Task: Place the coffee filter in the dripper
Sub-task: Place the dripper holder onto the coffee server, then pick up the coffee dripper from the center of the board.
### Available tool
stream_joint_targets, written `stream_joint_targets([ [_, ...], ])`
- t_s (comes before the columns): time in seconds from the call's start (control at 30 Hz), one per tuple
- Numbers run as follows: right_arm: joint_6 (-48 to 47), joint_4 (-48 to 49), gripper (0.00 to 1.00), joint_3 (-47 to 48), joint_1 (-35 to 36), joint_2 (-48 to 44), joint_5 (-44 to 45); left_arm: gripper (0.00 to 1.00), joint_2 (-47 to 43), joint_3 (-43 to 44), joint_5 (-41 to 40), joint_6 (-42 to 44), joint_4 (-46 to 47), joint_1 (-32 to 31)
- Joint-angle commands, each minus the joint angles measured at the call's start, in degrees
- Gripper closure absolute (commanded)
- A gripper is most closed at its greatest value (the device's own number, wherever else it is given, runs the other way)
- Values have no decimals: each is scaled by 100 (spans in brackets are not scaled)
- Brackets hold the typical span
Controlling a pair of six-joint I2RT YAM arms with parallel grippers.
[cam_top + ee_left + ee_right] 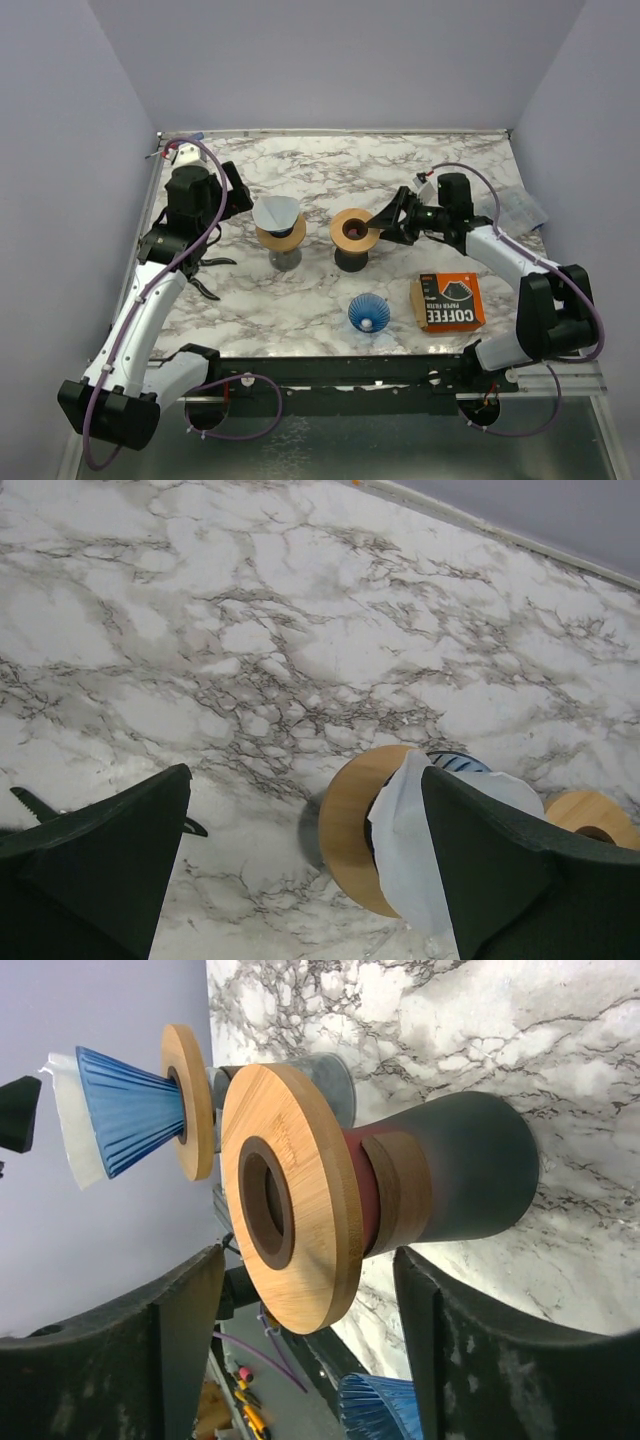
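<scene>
A white coffee filter (pixel 277 212) sits inside a blue ribbed dripper (pixel 130 1110) that rests in a wooden ring (pixel 281 238) over a glass. In the left wrist view the filter (pixel 410 850) shows beside my right-hand finger. My left gripper (pixel 208 276) is open, left of that stand and holding nothing. My right gripper (pixel 385 228) is open beside a second wooden ring (pixel 354 232) on a dark stand (pixel 470 1170). That ring's rim (pixel 300 1190) lies between the spread fingers with gaps on both sides. A second blue dripper (pixel 369 313) stands on the table with no filter in it.
An orange coffee filter box (pixel 447 301) lies front right on the marble table (pixel 320 170). A clear plastic bag (pixel 522 212) lies at the right edge. Purple-grey walls close the back and sides.
</scene>
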Motion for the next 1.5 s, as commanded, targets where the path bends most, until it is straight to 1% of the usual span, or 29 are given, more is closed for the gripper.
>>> stream_joint_targets([
  [0.0,-160,-230,23,166,-27,-255,180,1,-239,-102,357,96,275,28],
  [0.13,-260,-256,9,108,-27,-487,350,1,-343,-141,522,153,368,30],
  [0.23,-343,-323,1,70,-27,-691,537,1,-448,-195,982,180,574,31],
  [0.53,-493,-493,0,38,-27,-880,680,1,-616,-393,2638,-209,1323,30],
  [0.7,-481,-512,0,-33,-28,-917,714,1,-603,-856,3874,-1223,2303,-5],
  [0.77,-493,-520,0,-43,-23,-905,707,1,-609,-1018,4089,-1451,2607,-113],
  [0.83,-493,-521,0,-47,-34,-897,713,1,-660,-1126,4063,-1466,2739,-353],
  [0.97,-506,-534,0,-49,-45,-865,722,1,-698,-1342,3662,-1451,2830,-1226],
  [1.1,-511,-549,0,-54,-76,-826,723,1,-466,-1497,3409,-1501,2831,-2033],
  [1.2,-487,-495,0,-108,-152,-799,602,1,-214,-1614,3075,-1442,2834,-2680],
  [1.33,-475,-486,0,-234,-334,-823,467,1,184,-1649,2374,-1244,2684,-3521],
  [1.47,-477,-476,0,-405,-620,-863,286,1,643,-1424,1346,-826,2105,-4308],
])
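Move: The loose blue dripper lies about 31 cm right of the left hand, 17 back and 21 below. On the way, the paper filter in its dripper stands some 9 cm right, 1 back and 9 below; the dripper holder on its server about 25 cm right, 2 back, 12 below. From the right hand, that holder's ring sits roughly 6 cm left, 1 back and 1 below; the loose dripper 1 cm left, 16 back and 10 below. Open left hand swings about 26 cm right, 15 back towards the loose blue dripper; right opens fully, easing rightward. ##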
